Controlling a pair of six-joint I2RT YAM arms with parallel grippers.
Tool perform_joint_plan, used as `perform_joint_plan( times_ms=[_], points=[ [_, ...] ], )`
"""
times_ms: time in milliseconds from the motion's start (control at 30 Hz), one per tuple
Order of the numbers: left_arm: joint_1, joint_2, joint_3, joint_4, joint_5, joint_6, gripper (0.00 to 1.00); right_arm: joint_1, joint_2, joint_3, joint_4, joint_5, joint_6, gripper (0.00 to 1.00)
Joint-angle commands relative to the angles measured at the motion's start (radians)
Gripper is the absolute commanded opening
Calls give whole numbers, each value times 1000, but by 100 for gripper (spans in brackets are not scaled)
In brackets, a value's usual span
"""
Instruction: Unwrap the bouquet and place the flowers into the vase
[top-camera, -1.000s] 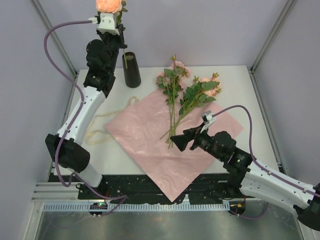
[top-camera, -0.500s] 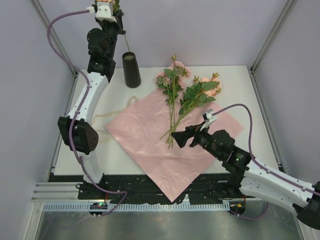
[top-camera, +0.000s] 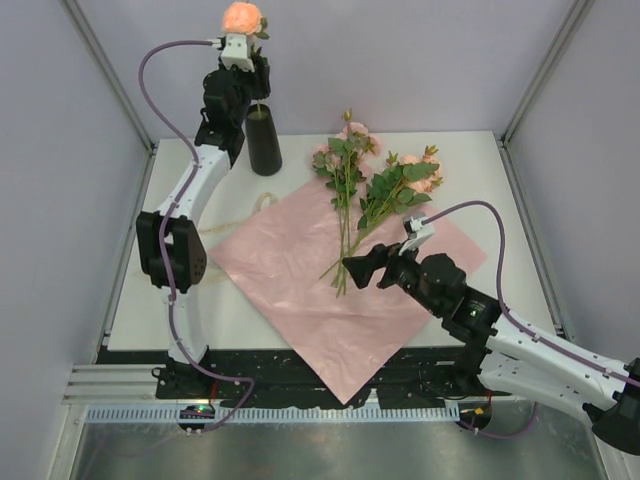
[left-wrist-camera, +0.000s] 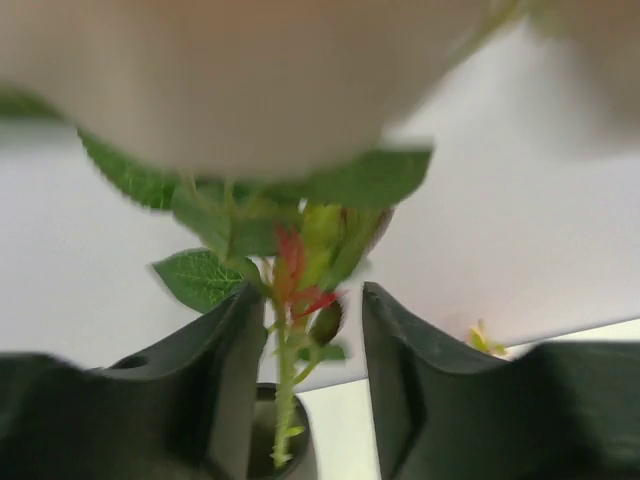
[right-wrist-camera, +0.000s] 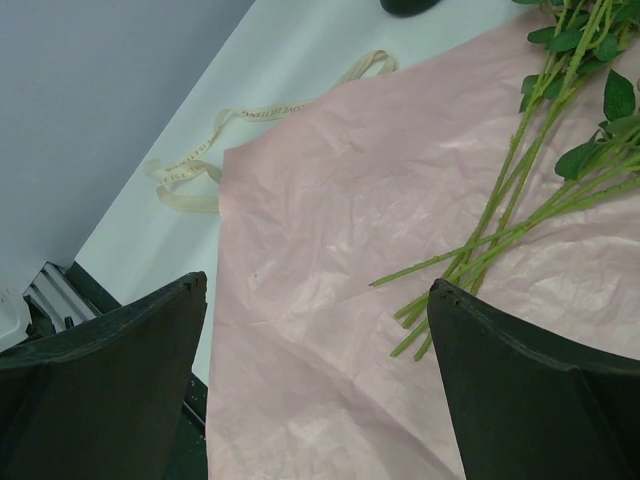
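Observation:
The bouquet lies unwrapped: its flowers (top-camera: 372, 178) rest in two bunches at the far edge of the flat pink paper (top-camera: 300, 270), stems (right-wrist-camera: 500, 230) pointing toward me. One rose (top-camera: 243, 17) stands high above the black vase (top-camera: 264, 140). Its stem (left-wrist-camera: 285, 390) runs down into the vase mouth (left-wrist-camera: 262, 440). My left gripper (left-wrist-camera: 315, 340) hangs just over the vase, jaws apart, with the stem beside the left finger and a gap on the right. My right gripper (top-camera: 358, 268) hovers wide open over the paper (right-wrist-camera: 330, 200), near the stem ends, holding nothing.
The cream ribbon (top-camera: 200, 262) lies loose on the white table left of the paper, also in the right wrist view as ribbon (right-wrist-camera: 200, 165). Grey walls and metal posts enclose the table at the back and both sides.
My left arm swung right from beside the vase to above it, carrying the rose, and its jaws have parted off the stem. The right gripper crept slightly forward.

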Motion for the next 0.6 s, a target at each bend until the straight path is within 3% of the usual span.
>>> perform_joint_plan(
  times_ms=[0, 33, 133, 300, 567],
  points=[
    [11, -83, -44, -38, 61, -28, 66, 4, 3, 89, -125, 118, 75, 95],
    [9, -116, -86, -36, 64, -39, 74, 5, 2, 101, -145, 133, 86, 95],
    [9, -220, -226, -35, 62, -65, 84, 4, -7, 127, -236, 206, 161, 95],
    [11, -405, -390, -166, 48, -145, 89, 4, -7, 124, -297, 278, 264, 95],
    [9, -754, -617, -468, 200, -230, 90, -4, 75, 115, -271, 410, 396, 96]
  ],
)
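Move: The left hand is right above the vase with the flower's stem between its fingers. The vase's middle is level with it or 1 cm ahead and left, some 27 cm below. From there the left bunch on the pink paper lies about 12 cm back and 28 cm right, and the ribbon 24 cm back and 12 cm left, both nearly 40 cm down. The right hand has that left bunch about 28 cm ahead, 6 cm left, and the right bunch 26 cm ahead, 6 cm right, both 22 cm below. The vase is 41 cm ahead and 33 cm left of it. Backing away from the vase, the left hand spreads its already loosening fingers wide and lets go of the stem, sinking about 5 cm as it draws back some 16 cm, then rising a little, its fingers tipping down. The empty, open right hand drifts right and slightly forward and down, turning clockwise about 20 degrees over the stem ends. ##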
